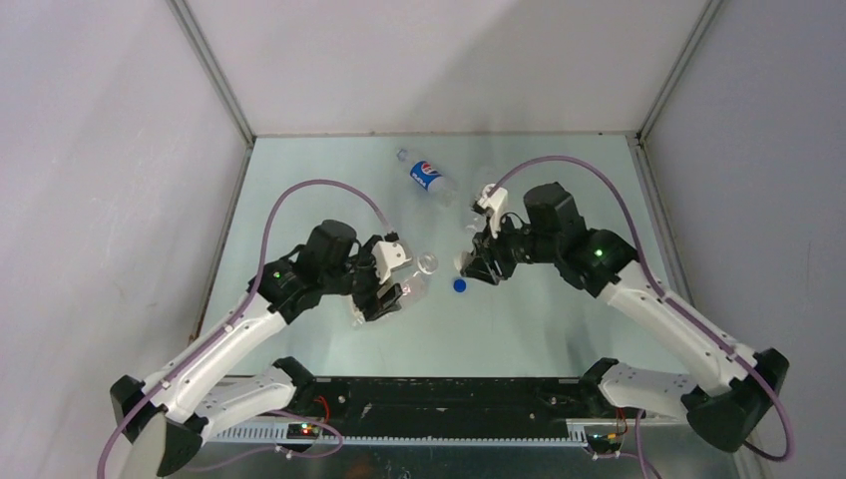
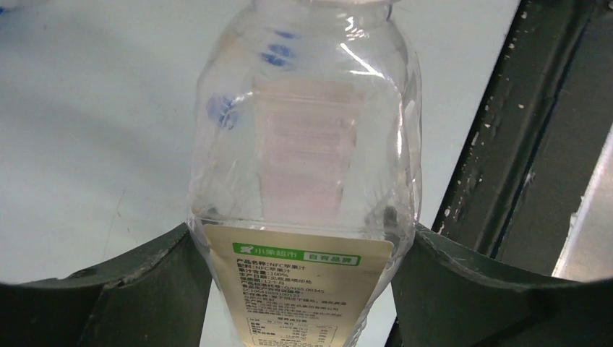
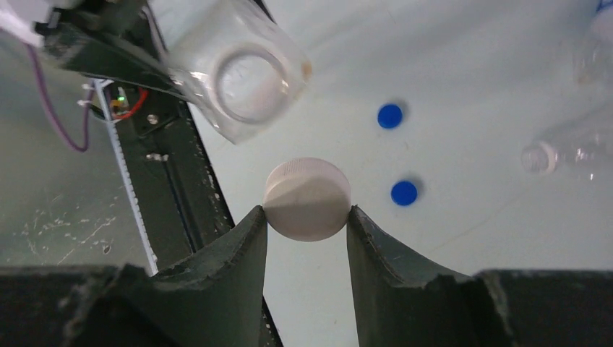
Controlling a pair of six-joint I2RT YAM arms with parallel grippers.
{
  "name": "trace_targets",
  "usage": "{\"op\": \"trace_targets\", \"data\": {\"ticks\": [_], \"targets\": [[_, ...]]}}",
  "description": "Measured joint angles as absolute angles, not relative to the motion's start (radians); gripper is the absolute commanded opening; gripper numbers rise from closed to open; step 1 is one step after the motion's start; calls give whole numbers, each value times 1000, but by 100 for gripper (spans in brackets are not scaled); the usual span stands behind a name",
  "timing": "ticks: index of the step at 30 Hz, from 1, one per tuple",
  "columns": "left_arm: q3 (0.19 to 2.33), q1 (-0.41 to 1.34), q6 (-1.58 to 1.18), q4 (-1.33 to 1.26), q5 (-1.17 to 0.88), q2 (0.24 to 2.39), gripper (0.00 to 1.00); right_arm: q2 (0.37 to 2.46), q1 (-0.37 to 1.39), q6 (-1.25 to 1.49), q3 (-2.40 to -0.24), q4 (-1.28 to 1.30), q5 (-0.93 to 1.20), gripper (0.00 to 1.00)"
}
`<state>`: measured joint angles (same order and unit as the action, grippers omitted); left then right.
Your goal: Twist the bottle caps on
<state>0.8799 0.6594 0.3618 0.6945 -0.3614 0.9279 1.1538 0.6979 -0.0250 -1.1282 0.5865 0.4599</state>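
My left gripper (image 2: 303, 249) is shut on the clear bottle with the white/yellow label (image 2: 303, 137), its fingers (image 2: 144, 282) pressing both sides. From above, that bottle (image 1: 413, 283) points its open mouth toward the right arm. My right gripper (image 3: 307, 215) is shut on the white cap (image 3: 307, 196), a short way from the open mouth (image 3: 249, 78). Two blue caps (image 3: 389, 116) (image 3: 404, 192) lie on the table; one blue cap (image 1: 460, 285) sits just below the right gripper (image 1: 477, 267). The Pepsi bottle (image 1: 427, 178) lies at the back. A plain clear bottle (image 3: 571, 148) lies uncapped.
The black base rail (image 1: 449, 399) runs along the near edge, under both arms. Grey walls (image 1: 120, 200) close in the table on the left, right and back. Purple cables (image 1: 309, 190) arch over each arm.
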Motion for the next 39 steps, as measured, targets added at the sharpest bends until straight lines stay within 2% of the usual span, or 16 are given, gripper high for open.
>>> {"op": "trace_targets", "data": {"ticks": [6,16,39], "targets": [[909,660,445,705,-453,961,0,1075,699,-92,-1128,559,570,23],[933,668,506,722,-513,980,0,1110,732,-162,-1143,536,683,22],[975,691,566,794,-547,995,0,1190,793,-218,-1193,559,693,21]]}}
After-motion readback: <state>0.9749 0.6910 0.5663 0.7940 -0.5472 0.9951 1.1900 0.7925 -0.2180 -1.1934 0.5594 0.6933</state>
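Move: The bottle mouth that the right hand's white cap goes to lies about 7 cm to that hand's left, level with it fore and aft, about 1 cm higher. From the left hand, already holding the bottle, the white cap is roughly 4 cm ahead, 13 cm right and 6 cm up. On the table some 24 cm below the right hand, one blue cap is 6 cm ahead and 1 cm left, another blue cap 9 cm ahead and 10 cm left. Right hand brings cap some 6 cm back-left and up onto bottle mouth while left hand turns bottle clockwise. ##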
